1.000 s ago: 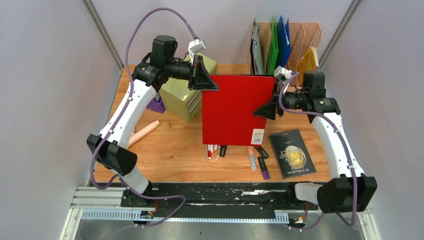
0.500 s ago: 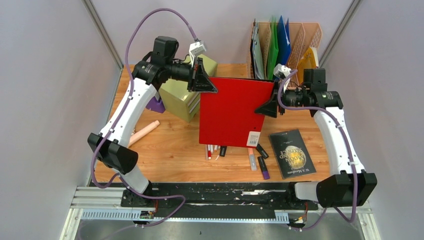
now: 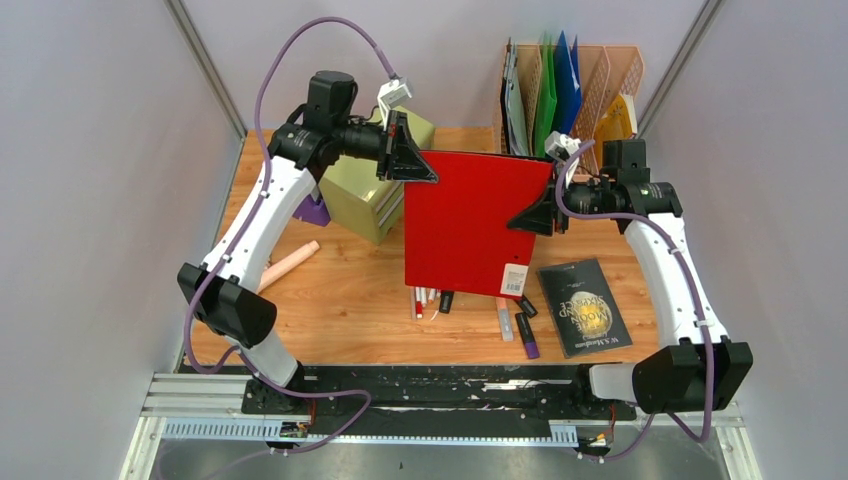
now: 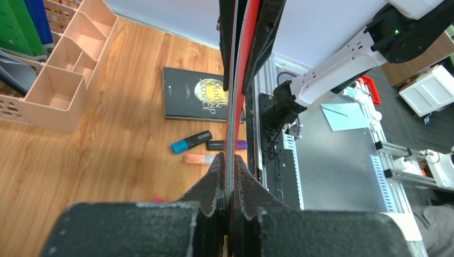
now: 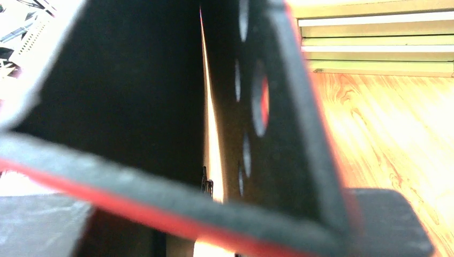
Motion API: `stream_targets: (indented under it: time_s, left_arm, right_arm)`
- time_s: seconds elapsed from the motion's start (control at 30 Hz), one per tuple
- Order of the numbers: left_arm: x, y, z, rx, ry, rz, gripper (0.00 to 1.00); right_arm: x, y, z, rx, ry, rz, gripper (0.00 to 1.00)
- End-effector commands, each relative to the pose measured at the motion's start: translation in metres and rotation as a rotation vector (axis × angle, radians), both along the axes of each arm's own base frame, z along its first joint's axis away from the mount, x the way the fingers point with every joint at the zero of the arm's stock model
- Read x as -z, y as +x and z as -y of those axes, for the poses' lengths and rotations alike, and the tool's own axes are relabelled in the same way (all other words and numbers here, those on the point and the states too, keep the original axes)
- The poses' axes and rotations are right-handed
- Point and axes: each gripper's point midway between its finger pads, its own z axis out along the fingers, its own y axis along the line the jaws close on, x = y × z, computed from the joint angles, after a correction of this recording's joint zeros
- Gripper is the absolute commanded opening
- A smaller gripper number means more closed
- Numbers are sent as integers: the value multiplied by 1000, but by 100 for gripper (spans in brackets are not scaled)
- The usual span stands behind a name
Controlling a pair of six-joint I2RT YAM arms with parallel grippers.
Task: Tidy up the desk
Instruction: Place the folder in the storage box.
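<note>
A red folder (image 3: 465, 220) hangs upright above the wood-grain desk (image 3: 340, 300), held by both arms. My left gripper (image 3: 420, 165) is shut on the folder's top left corner. In the left wrist view the fingers (image 4: 229, 160) pinch the folder (image 4: 243, 80) edge-on. My right gripper (image 3: 540, 215) is shut on the folder's right edge. In the right wrist view the gripper (image 5: 211, 176) and the folder's dark, red-rimmed covers (image 5: 160, 214) are close and blurred.
An olive-green drawer chest (image 3: 365, 195) stands behind the folder at the left. A peach file rack (image 3: 600, 85) with folders is at the back right. Several markers (image 3: 505, 318) and pens (image 3: 430, 300) lie under the folder, and a black book lies to its right. A peach stick (image 3: 290, 265) lies at the left.
The red folder has tilted and shifted a little between the two grippers. The left gripper keeps its hold; the right has just closed on the folder.
</note>
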Motion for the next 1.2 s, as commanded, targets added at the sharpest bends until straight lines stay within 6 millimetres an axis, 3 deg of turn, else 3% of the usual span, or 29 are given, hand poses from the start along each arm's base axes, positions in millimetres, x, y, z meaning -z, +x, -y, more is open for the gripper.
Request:
stream_targets:
  time_s: [0.0,0.07,0.13,0.23,0.27,0.3,0.37,0.53,0.7,0.83,1.0,1.17]
  left_arm:
    - [-12,-1,-2,12,-24,47,0]
    - [-9,3,-3,-6,-8,50,0]
    - [-7,11,-5,-32,3,57,15]
    - [-4,28,-12,-109,20,42,63]
    - [-3,37,-15,-151,27,39,70]
    - [-1,41,-17,-176,35,34,84]
    - [2,53,-24,-254,53,42,98]
    - [9,74,-40,-396,94,52,100]
    - [13,77,-50,-466,133,76,100]
    - [13,78,-58,-514,156,104,100]
    - [10,75,-63,-536,160,140,100]
    - [8,73,-64,-536,155,153,100]
  right_arm:
    - [-12,-6,-2,-23,9,84,1]
    - [-13,-4,0,-9,-7,102,0]
    - [-17,-2,1,8,-17,113,0]
    - [-27,2,6,45,-20,116,0]
    - [-31,4,7,59,-19,119,0]
    - [-36,6,8,76,-22,126,0]
    - [-46,10,11,117,-24,144,0]
    - [-79,32,23,298,-47,240,0]
    - [-120,71,61,616,-96,372,0]
    - [-173,91,104,847,-94,473,0]
    - [-240,96,144,1047,-28,587,0]
    - [-287,107,175,1200,0,689,0]
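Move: The storage box's middle is about 28 cm ahead of my right hand, 10 cm to its right and 18 cm lower; from my left hand it is some 26 cm ahead, 27 cm right and 27 cm down. The yellow book in the box sits about 24 cm ahead of my right hand, 17 cm right and 15 cm below. The green cabinet lies roughly 19 cm ahead of my left hand, 8 cm left and 29 cm below. I open my left hand wide to let go of the red folder's edge and back it off about 8 cm forward and 6 cm left towards the cabinet, turning it some 30 degrees counter-clockwise. My right hand keeps its pinch and, gathering speed, lifts the folder about 21 cm while swinging it right and forward, fingers turning clockwise from pointing left to nearly straight ahead. ##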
